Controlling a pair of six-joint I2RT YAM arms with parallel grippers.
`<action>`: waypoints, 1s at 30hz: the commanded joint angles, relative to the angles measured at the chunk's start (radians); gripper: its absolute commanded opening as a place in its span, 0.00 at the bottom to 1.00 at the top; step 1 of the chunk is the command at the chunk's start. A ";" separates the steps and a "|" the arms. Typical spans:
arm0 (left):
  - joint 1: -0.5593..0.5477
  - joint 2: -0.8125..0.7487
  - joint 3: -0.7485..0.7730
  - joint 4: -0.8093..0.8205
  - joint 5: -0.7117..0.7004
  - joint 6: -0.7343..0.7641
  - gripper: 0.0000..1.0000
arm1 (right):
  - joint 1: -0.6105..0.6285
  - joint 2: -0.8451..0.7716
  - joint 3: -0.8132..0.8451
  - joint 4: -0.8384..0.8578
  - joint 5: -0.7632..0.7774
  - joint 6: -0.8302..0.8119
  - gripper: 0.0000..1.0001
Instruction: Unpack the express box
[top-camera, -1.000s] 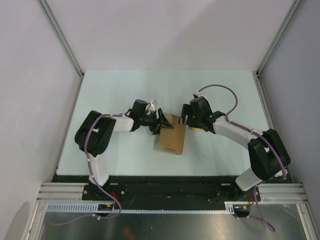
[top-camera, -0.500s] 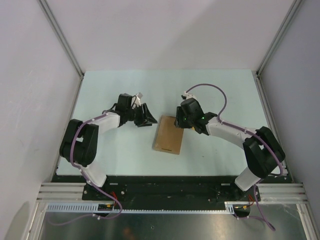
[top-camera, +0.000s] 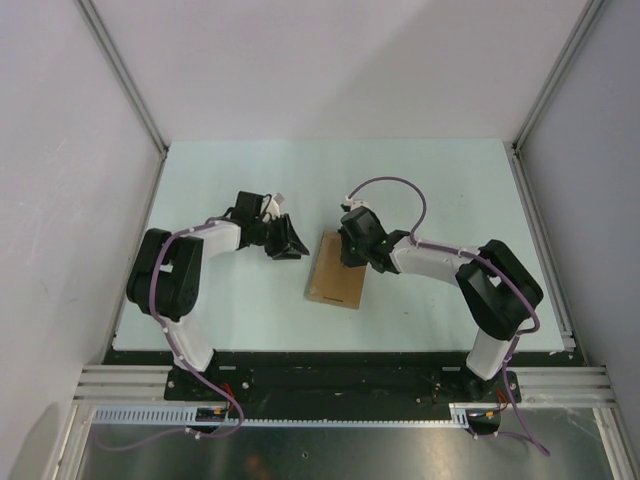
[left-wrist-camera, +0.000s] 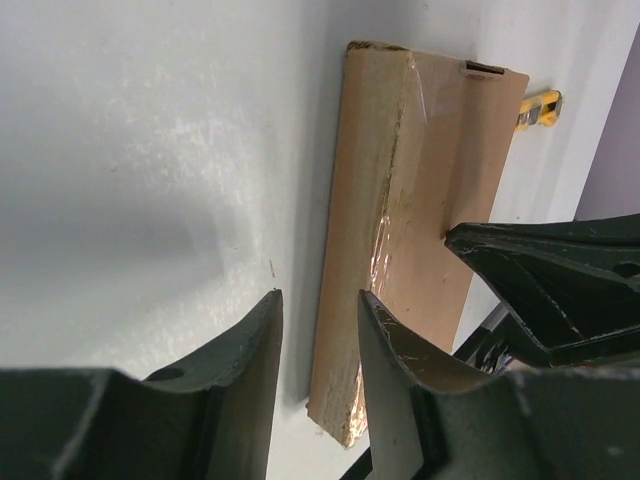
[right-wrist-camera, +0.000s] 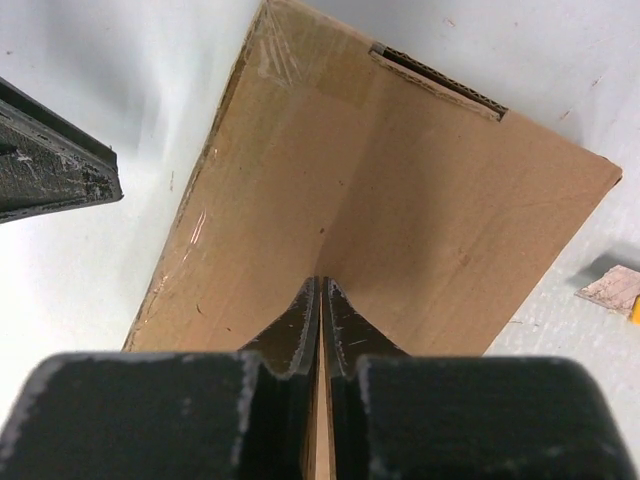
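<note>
The express box (top-camera: 337, 271), flat brown cardboard with clear tape along one edge, lies closed on the pale table in the middle. My right gripper (top-camera: 349, 254) is shut, its tips (right-wrist-camera: 322, 288) resting on the box top (right-wrist-camera: 400, 190) near its far end, with nothing pinched. Apart from the box, to its left, my left gripper (top-camera: 288, 245) is open and its fingers (left-wrist-camera: 372, 330) hold nothing. The left wrist view looks along the box's taped side (left-wrist-camera: 420, 210) toward the right gripper's fingers (left-wrist-camera: 550, 265).
A yellow-black utility knife (left-wrist-camera: 540, 108) lies on the table just beyond the box's far right corner; its end (right-wrist-camera: 610, 290) shows at the right wrist view's edge. White walls (top-camera: 330, 70) and metal posts enclose the table on three sides.
My right gripper slid left onto the box and shut. My left gripper drew back left off the box's corner and narrowed its jaws. The box now lies flat.
</note>
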 joint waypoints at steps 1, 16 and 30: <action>-0.020 0.018 0.053 -0.001 0.042 0.037 0.41 | 0.009 0.024 0.038 0.026 0.029 -0.033 0.06; -0.041 0.063 0.104 -0.003 0.061 0.056 0.40 | 0.132 0.073 0.057 0.025 0.328 -0.206 0.68; -0.041 0.081 0.127 -0.007 0.052 0.059 0.38 | 0.192 0.142 0.057 0.036 0.368 -0.265 0.76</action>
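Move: The right hand's shut fingertips are over the middle part of the express box: the box's middle lies about 2 cm back, 1 cm to the left and 2 cm below. The yellow cutter is some 11 cm to that hand's right, 2 cm farther out and 4 cm lower. From the left hand, waiting half open beside the box's left long side, the box's middle is about 8 cm to the right, 4 cm back and 2 cm down. Leftward at constant height, about 2 cm across the top of the express box, the right hand spreads its shut fingers to roughly three-quarters open while the wrist twists some 25 degrees counter-clockwise. The half-open left hand closes in some 2 cm to the right, towards the box's left long edge, its opening unchanged. ##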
